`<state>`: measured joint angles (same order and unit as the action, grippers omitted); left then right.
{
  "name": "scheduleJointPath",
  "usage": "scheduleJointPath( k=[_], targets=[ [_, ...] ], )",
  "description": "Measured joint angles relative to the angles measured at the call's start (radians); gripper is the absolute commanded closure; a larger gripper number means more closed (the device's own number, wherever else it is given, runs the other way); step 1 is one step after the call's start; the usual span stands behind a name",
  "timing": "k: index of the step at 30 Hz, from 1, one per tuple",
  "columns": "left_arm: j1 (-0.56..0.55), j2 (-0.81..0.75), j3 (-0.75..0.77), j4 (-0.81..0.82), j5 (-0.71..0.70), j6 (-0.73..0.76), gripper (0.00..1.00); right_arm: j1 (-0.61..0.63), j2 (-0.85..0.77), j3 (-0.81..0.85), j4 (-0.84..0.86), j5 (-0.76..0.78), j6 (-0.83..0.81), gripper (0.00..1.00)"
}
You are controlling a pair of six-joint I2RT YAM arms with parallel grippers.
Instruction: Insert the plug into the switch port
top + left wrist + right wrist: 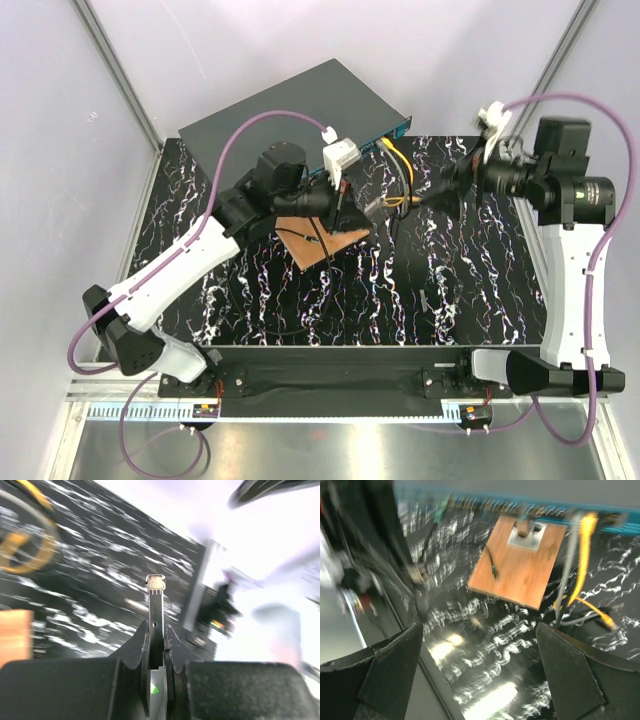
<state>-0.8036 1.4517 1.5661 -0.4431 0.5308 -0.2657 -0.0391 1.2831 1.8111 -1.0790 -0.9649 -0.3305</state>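
The switch (pixel 300 105) is a flat dark grey box at the back of the table, and its teal port face (pixel 397 131) looks toward the right arm. In the right wrist view the switch (pixel 470 494) runs along the top edge, blurred. My left gripper (pixel 157 630) is shut on the plug (pixel 156 605), a slim black body with a silver metal tip pointing away from the camera. From above, the left gripper (pixel 350 212) hangs over the copper-brown board (pixel 322 243), in front of the switch. My right gripper (pixel 480 650) is open and holds nothing; from above the right gripper (pixel 415 200) sits just right of the left one.
A yellow cable (pixel 399 177) and a grey one (pixel 566 580) hang from the switch ports onto the black marbled table (pixel 450 290). The copper-brown board (pixel 517 567) carries a small metal square. Purple arm cables loop overhead.
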Motion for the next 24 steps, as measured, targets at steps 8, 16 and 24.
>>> scheduleJointPath(
  k=[8, 16, 24],
  targets=[
    [0.021, -0.047, -0.219, 0.110, 0.337, -0.266, 1.00, 0.069, -0.285, -0.311, -0.143, -0.053, -0.674, 0.13],
    [0.021, -0.045, -0.285, 0.200, 0.430, -0.420, 1.00, 0.325, -0.348, -0.304, -0.187, -0.061, -0.964, 0.25],
    [0.015, -0.030, -0.284, 0.211, 0.435, -0.446, 1.00, 0.531, -0.225, -0.360, -0.132, 0.120, -0.982, 0.33]
  ],
)
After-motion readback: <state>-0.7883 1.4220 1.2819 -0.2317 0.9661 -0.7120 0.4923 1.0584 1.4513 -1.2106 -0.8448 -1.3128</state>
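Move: Sticking out of the left fingers, the plug has its middle about 3 cm to the right of the left hand, 1 cm ahead and 1 cm lower. From the empty right hand that plug lies some 12 cm left, 4 cm back and 7 cm below. The wooden board is about 9 cm left of the left hand, 4 cm ahead and 18 cm below; the yellow cable loop is 8 cm ahead of the right hand, 3 cm left and 24 cm below. Sweeping back about 11 cm, down some 9 cm and left about 8 cm, the open right hand closes in on the plug, turning some 60 degrees until its fingers point left and downward while they narrow to about two-thirds open. The left hand keeps its pinch, drawing the plug back 8 cm and down 4 cm and turning about 35 degrees, then nearly stops. ##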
